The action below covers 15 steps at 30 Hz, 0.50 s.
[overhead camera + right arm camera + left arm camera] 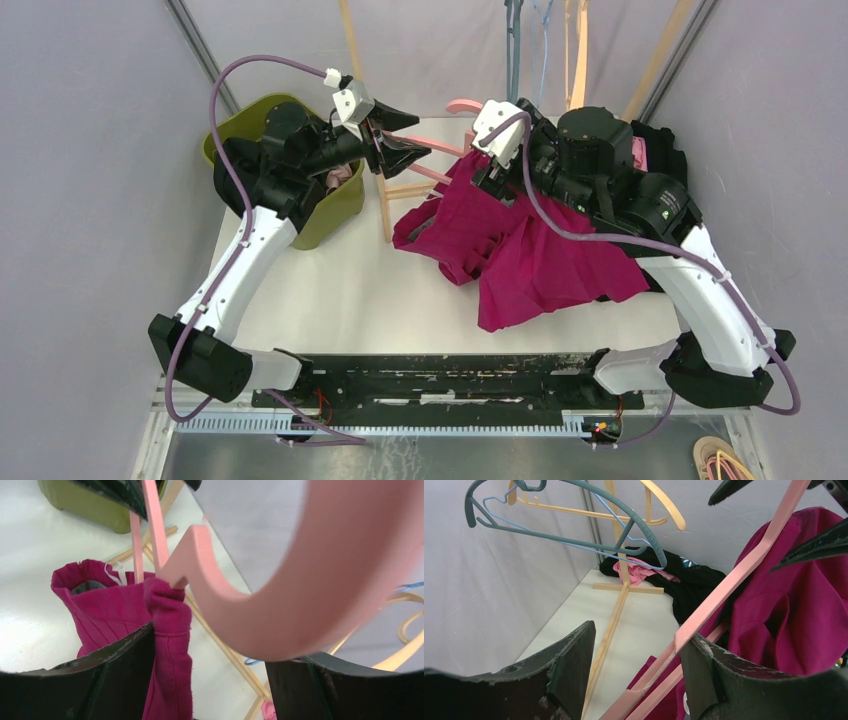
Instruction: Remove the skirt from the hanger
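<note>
A magenta skirt (530, 250) hangs from a pink hanger (462, 105) and spills onto the table in front of my right arm. My left gripper (408, 135) is open around the hanger's thin bars (734, 575), which lie against its right finger (724, 675), while the left finger stands apart. My right gripper (490, 175) is open at the skirt's waistband. In the right wrist view the waistband fold (170, 630) runs beside the left finger (115, 675), and the hanger's hook (280, 595) curves close above the jaws (210, 645). The waistband is caught on the hanger's notch.
An olive-green bin (250, 125) stands at the back left under my left arm. A wooden rack (388, 205) rises mid-table, carrying blue-grey and cream hangers (624, 515). Black (694, 580) and pink (639, 572) garments lie heaped at the back right.
</note>
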{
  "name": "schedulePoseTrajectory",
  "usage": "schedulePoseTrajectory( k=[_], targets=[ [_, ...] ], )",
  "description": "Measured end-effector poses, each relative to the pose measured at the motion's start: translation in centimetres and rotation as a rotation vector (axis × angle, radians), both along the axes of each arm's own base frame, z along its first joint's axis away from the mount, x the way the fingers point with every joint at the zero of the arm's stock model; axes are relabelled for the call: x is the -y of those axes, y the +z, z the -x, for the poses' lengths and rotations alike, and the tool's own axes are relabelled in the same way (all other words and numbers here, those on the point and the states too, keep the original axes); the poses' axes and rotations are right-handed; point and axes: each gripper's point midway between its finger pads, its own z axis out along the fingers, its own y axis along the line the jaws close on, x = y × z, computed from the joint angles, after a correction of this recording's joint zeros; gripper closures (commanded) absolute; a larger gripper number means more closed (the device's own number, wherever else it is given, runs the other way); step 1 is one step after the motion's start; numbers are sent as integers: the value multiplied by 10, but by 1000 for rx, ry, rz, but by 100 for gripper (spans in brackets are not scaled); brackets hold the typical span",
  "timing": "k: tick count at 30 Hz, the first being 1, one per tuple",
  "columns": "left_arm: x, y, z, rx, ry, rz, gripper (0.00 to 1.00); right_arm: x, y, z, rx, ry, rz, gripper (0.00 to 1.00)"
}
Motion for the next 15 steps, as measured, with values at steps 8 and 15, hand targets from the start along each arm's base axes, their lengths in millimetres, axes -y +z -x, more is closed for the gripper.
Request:
schedulePoseTrajectory(
  k=[8,15],
  targets=[
    [1,-8,4,-15,-21,-24,97,1,-59,14,-154,0,11,86],
    [7,-7,12,-6,-63,-25,97,3,-63,31,-227,25,-21,99]
  ],
)
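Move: The skirt's bunched waistband, hooked over the pink hanger, lies about 6 cm below the open right hand and 2 cm back from it, straight in line sideways. The pink hanger's curved arm passes some 3 cm ahead, 1 cm to the left and 3 cm above; the teal hanger is on the rack roughly 15 cm ahead, 2 cm right and 5 cm up. From the left hand, which already holds the pink hanger, the waistband is about 8 cm right, 3 cm back and 3 cm lower. The right fingers pinch the skirt's waistband fold beside the pink hanger's arm: the open hand drops about 6 cm onto it, closing on the way, then draws back towards the base, 3 cm in all, tipping some 15 degrees further down. The left hand keeps its grip on the hanger and eases about 1 cm back. ##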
